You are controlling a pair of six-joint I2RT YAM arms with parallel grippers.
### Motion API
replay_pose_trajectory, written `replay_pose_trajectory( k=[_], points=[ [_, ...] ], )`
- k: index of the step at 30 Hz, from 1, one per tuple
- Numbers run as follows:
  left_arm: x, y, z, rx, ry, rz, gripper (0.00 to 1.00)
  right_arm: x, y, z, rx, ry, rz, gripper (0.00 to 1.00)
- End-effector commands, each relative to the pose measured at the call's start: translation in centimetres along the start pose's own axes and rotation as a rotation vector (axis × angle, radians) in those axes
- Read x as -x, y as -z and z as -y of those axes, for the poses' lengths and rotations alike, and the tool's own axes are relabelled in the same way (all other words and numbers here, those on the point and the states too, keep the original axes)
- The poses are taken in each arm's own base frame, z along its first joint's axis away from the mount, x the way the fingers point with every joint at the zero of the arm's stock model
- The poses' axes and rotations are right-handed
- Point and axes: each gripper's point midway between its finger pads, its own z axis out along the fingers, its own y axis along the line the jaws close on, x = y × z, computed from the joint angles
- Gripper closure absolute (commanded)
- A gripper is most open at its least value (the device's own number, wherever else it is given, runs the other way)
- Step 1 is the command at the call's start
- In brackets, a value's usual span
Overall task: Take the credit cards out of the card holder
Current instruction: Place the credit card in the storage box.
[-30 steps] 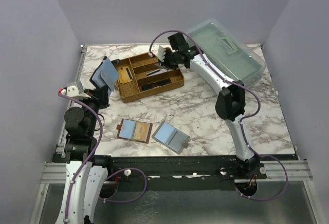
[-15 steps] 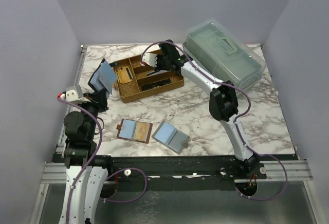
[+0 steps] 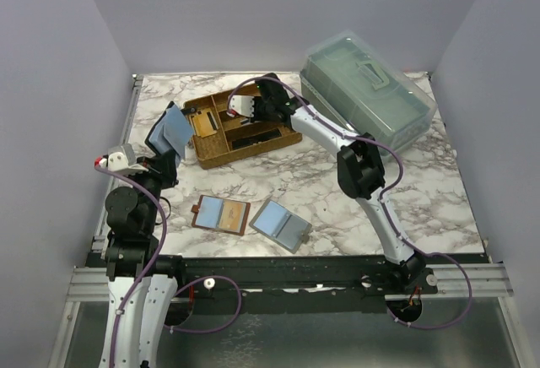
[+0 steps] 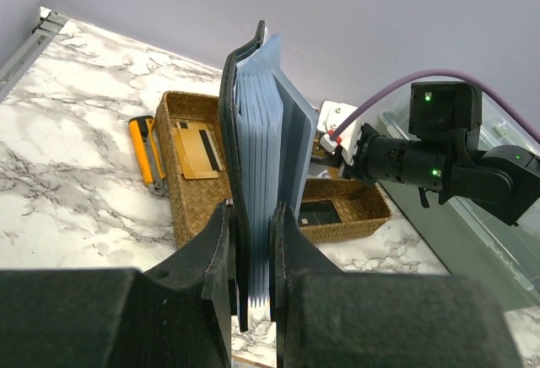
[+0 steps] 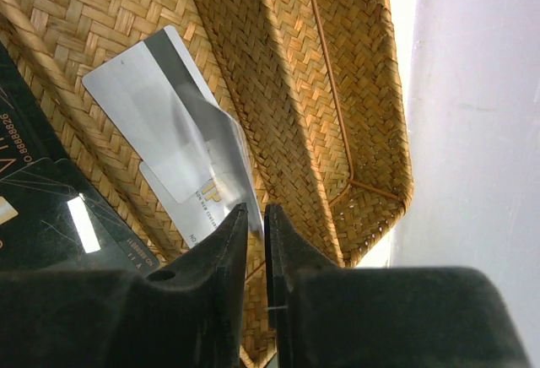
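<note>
My left gripper [image 4: 251,208] is shut on the card holder [image 4: 261,132], a black wallet held upright with its blue-grey pockets fanned out; from above the card holder [image 3: 173,125] hangs left of the wicker basket [image 3: 253,150]. My right gripper [image 5: 255,209] is low inside the basket [image 5: 321,89], jaws a narrow slit apart. A silvery credit card [image 5: 224,148], blurred and tilted, hangs loose at its fingertips. Two more silvery cards [image 5: 143,81] lie flat on the wicker beneath. From above, the right gripper [image 3: 245,113] is over the basket's middle compartments.
A black card [image 5: 51,208] lies in the basket beside the silvery ones. A brown holder [image 3: 221,214] and an open grey holder [image 3: 280,224] lie on the marble near the front. A clear lidded box [image 3: 371,89] stands at back right. An orange knife [image 4: 150,153] lies left of the basket.
My right arm swung left and came down into the basket with the card. Its jaws parted slightly and the card slipped loose. The left gripper kept the holder still.
</note>
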Motion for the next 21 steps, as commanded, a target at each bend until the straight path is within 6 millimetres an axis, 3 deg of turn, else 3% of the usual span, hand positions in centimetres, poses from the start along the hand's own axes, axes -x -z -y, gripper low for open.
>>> replay_pose_trajectory(
  k=[1,3,8,14,21],
  points=[
    [1.1,0.4,0.5,-0.018,0.027,0.044,1.0,0.2,-0.8,-1.4,0.017,0.002,-0.016,0.75],
    [1.0,0.5,0.6,-0.02,0.035,0.042,1.0,0.4,-0.6,-1.6,0.031,-0.015,-0.014,0.66],
    [0.8,0.8,1.3,-0.053,0.062,0.026,1.0,2.8,2.3,0.0,0.035,-0.113,0.046,0.64],
    [-0.6,0.9,3.0,-0.141,0.134,-0.048,1.0,5.9,8.9,1.1,0.07,-0.251,0.138,0.63],
    [-3.7,1.6,6.8,-0.372,0.265,-0.186,1.0,7.4,17.7,-0.9,0.243,-0.46,0.261,0.63]
  ],
)
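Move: The right fingertips stand just above the middle compartment of the storage box, the white credit cards lying there some 3 cm to their left, barely 1 cm farther out and 2 cm below. The dark cards in the near compartment are about 7 cm nearer the base than the white ones, level sideways; the yellow pouch is roughly 14 cm left of the hand, 1 cm back. From the left gripper the white cards lie about 29 cm ahead, 18 cm right and 21 cm lower. Open the right fingers further so the credit card comes free into the middle compartment, ease back a couple of centimetres nearly level, then lift quickly up and back out of the storage box, about 10 cm up and 8 cm back in all, fingers tipping steeper. Late on, swing the left gripper some 4 cm right, turning clockwise, still pinching the card holder. ##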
